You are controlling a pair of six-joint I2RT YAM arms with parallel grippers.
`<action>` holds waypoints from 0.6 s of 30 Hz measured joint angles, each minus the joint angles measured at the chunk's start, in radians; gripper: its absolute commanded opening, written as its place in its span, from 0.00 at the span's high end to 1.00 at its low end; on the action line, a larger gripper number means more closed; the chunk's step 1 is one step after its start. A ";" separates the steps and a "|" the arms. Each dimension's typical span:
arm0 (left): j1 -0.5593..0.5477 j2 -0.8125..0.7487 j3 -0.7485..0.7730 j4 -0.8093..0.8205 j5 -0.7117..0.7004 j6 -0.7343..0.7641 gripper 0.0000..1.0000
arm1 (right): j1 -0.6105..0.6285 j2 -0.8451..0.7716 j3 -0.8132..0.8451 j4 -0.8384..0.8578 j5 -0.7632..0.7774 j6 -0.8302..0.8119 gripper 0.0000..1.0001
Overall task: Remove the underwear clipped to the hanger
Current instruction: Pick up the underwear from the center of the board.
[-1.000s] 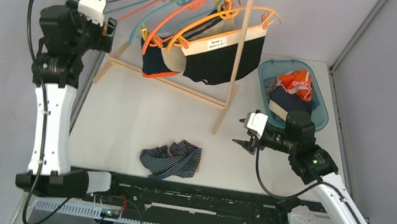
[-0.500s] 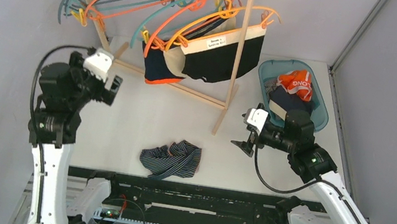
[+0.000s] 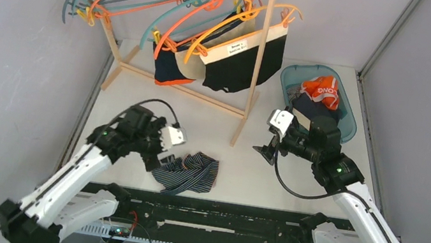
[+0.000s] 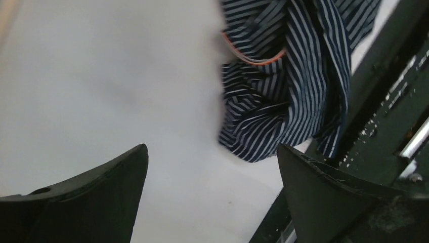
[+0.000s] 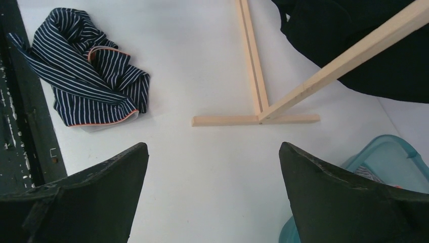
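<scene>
A navy underwear with thin pale stripes (image 3: 187, 173) lies crumpled on the white table near the front rail. It also shows in the left wrist view (image 4: 288, 96) and the right wrist view (image 5: 86, 76). My left gripper (image 3: 157, 162) hovers low just left of it, open (image 4: 211, 148), with nothing between its fingers. Two pieces hang clipped to hangers (image 3: 216, 15) on the wooden rack: a navy one with orange trim (image 3: 167, 70) and a black one with a white labelled waistband (image 3: 243, 68). My right gripper (image 3: 263, 153) is open (image 5: 212, 144) over bare table, right of the rack's foot.
The wooden rack (image 3: 260, 57) stands at the back, its foot (image 5: 255, 120) on the table between the arms. A blue basket (image 3: 289, 74) holding cloth, one piece orange and white (image 3: 322, 89), sits at the back right. A black rail (image 3: 205, 213) runs along the near edge.
My left arm swung down from the rack's left end to the table beside the striped underwear. Both grippers opened wider. The right gripper shifted slightly toward the rack.
</scene>
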 measured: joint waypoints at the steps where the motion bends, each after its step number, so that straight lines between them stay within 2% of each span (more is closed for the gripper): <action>1: -0.043 0.029 -0.021 0.011 -0.006 0.004 0.01 | -0.007 0.000 0.000 0.000 -0.001 0.001 0.00; 5: -0.168 0.141 -0.073 0.053 -0.026 0.015 0.02 | -0.040 0.000 0.000 0.000 -0.011 0.006 0.00; 9: -0.257 0.220 -0.106 0.109 -0.050 0.030 0.09 | -0.061 -0.001 0.000 -0.001 -0.027 0.008 0.00; 12: -0.293 0.287 -0.126 0.142 -0.058 0.042 0.18 | -0.068 -0.001 0.000 -0.001 -0.037 0.008 0.00; 18: -0.318 0.402 -0.143 0.193 -0.056 0.058 0.43 | -0.072 0.008 0.000 -0.002 -0.046 0.008 0.00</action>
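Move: The striped underwear lies crumpled on the table, its middle about 12 cm to my left hand's right, 3 cm back and 14 cm below. The table's near edge runs some 8 cm nearer to me than the underwear, about 11 cm back from my left hand. The rack's wooden foot stands roughly 19 cm right of the underwear and 24 cm farther out. From my right hand the underwear is about 24 cm left, 9 cm back and 23 cm below. I drop my left hand about 11 cm onto the left part of the striped underwear, swinging some 5 cm right and a little back as I go and slowing sideways towards the end. Meanwhile I turn the wrist about 20 degrees clockwise and tip the fingers steeper down. Low over the cloth, beside the orange waistband, I start closing my wide-open fingers, by roughly a third; they stay apart, with a fold between or just below the tips. ##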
